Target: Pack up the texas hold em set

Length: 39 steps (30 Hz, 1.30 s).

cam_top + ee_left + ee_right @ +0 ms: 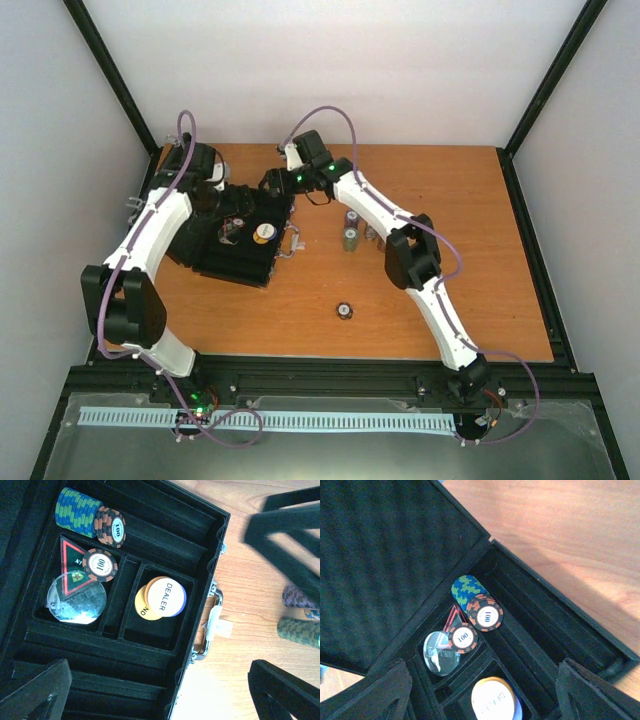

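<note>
The black case (235, 255) lies open at the table's left, its foam lid (385, 555) folded back. A blue-green and orange chip stack (475, 602) lies on its side in a groove. One compartment holds a loose 100 chip (100, 565), the dark triangular token (70, 552) and a clear disc (76, 599). White and yellow dealer discs (160, 597) fill the adjoining one. My right gripper (485, 700) hovers open over the tray, holding nothing. My left gripper (160, 695) stands open over the case's middle. More chip stacks (351, 230) stand on the table.
A single chip (344, 311) lies on the wood in front of the stacks. The case's silver handle (214, 625) points toward the stacks (300, 630). Both wrists crowd over the case, the right gripper's dark fingers (290, 535) showing in the left wrist view.
</note>
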{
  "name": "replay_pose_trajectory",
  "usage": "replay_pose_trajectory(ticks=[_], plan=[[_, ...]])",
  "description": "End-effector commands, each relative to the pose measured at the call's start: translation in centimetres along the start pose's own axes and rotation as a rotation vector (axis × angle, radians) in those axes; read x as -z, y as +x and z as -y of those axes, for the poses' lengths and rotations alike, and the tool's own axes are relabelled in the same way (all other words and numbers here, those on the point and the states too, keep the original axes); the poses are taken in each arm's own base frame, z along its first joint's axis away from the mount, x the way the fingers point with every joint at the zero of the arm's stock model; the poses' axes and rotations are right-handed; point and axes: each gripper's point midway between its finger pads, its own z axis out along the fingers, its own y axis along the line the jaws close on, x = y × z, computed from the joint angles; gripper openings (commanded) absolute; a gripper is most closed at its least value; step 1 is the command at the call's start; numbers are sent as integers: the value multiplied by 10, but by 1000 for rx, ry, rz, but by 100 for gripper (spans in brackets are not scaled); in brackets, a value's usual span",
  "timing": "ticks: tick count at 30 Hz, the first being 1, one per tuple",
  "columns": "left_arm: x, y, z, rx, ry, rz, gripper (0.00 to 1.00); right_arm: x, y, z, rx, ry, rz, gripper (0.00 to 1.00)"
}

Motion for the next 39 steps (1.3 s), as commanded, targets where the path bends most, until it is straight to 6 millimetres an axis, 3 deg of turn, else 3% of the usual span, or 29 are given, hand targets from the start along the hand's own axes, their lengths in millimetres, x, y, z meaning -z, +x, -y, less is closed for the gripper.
replay_pose_trajectory(ticks=[1,6,12,19,27,39], plan=[[-3,-10,2,65,18,21,100,53,-19,-10,66,110,31,82],[-27,-10,-6,153,0,14,92,90,-5,-6,99,201,-18,83],[-61,-18,-26,175,-102,-4,71,130,22,14,54,259,-50,83],[-83,-38,-52,117,-261,17,73,169,35,43,9,308,-44,83],[-106,-41,-60,105,-289,1,73,187,50,59,-25,334,-58,82],[-127,-52,-60,10,-282,5,69,195,64,77,-78,353,-70,82]])
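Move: The loose orange-black 100 chip lies on the triangle in the open case, about 8 cm ahead, 4 left and 16 below the left hand. The orange-black stack is 4 cm beyond the chip and 1 right of it, the DEALER button some 7 right and 4 nearer. For the right hand, the upright purple 500 stack stands about 5 cm back, 23 right and 11 lower; the green 20 stack is 5 nearer than that, the blue stack 5 right and 2 nearer. Down onto the loose 100 chip comes the left hand, sinking about 12 cm while reaching some 7 forward and a little left, fingers narrowing by about a third to straddle it from just above, no touch visible. The right hand leaves the case empty and open: up some 6 cm, then back and about 20 cm right overall, sinking again towards the 500 stack, its fingers tipping down nearly 20 degrees. ##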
